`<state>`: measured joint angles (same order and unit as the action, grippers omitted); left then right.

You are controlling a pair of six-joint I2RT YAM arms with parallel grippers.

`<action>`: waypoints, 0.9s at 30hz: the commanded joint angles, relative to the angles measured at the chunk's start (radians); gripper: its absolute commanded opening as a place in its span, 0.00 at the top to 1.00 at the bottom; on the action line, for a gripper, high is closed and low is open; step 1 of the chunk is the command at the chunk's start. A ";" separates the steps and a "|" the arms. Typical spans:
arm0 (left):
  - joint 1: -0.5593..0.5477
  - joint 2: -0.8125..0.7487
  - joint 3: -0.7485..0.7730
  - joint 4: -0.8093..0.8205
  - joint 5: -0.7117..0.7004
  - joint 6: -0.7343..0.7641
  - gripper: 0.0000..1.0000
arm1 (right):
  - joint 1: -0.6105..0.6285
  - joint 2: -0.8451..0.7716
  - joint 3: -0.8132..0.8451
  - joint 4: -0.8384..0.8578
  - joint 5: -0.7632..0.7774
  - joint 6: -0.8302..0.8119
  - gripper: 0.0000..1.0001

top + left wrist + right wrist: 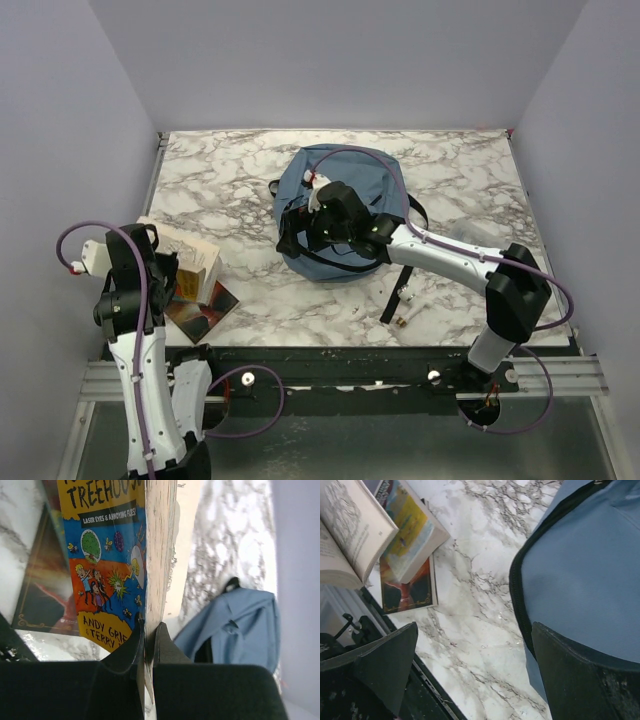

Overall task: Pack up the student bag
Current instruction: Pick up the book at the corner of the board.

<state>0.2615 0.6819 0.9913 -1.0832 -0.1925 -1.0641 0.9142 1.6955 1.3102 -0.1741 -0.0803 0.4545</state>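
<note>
The student bag [345, 190], a dusty-blue backpack, lies in the middle of the marble table [480, 180]. My right gripper [300, 240] hovers over its near-left edge. In the right wrist view this gripper [475, 630] is open and holds nothing, with the bag [585, 565] and its black zip by the right finger. My left gripper [170, 268] is at the table's left. In the left wrist view it [150, 630] is shut on the page edge of a colourful Treehouse book [107, 555]. The book [190, 262] has fanned open.
A dark red-and-black book [207, 308] lies flat under the Treehouse book, near the front-left edge. A black marker and white pens [403, 302] lie by the bag's front right, beside a black strap. Grey walls enclose the table on three sides.
</note>
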 commanded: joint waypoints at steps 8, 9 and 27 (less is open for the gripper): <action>-0.102 0.114 0.255 0.204 0.442 0.238 1.00 | -0.123 -0.033 -0.100 0.267 -0.382 0.244 0.00; -0.120 0.135 0.266 0.236 0.501 0.259 1.00 | -0.145 -0.035 -0.120 0.299 -0.418 0.275 0.00; -0.704 0.483 0.344 0.394 0.461 0.418 1.00 | -0.348 -0.149 -0.363 0.588 -0.602 0.525 0.03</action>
<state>-0.3645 1.1225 1.2736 -0.7952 0.2985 -0.6575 0.5591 1.5829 1.0187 0.3531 -0.6712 0.9150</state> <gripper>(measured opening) 0.043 0.984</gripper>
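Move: The left hand already holds the open book off the table, its middle some 5 cm ahead and 2 cm to the right. The empty right gripper is about 22 cm to that hand's right, 6 cm farther out and a little lower; the blue bag lies 35 cm right, 16 cm ahead and 20 cm down. From the right hand, the book is about 20 cm to the left, 2 cm back and some 5 cm higher; the bag is 9 cm right, 8 cm ahead and 14 cm below. Keeping its shut pinch on the book, the left hand carries it up and then across to the right, about 23 cm, some 7 cm forward, turning about 70 degrees clockwise and sinking slightly at the end, to the right gripper. The right hand, fingers staying wide open, edges left, then backs off right and forward, then rises, rolling its left side up some 30 degrees. ##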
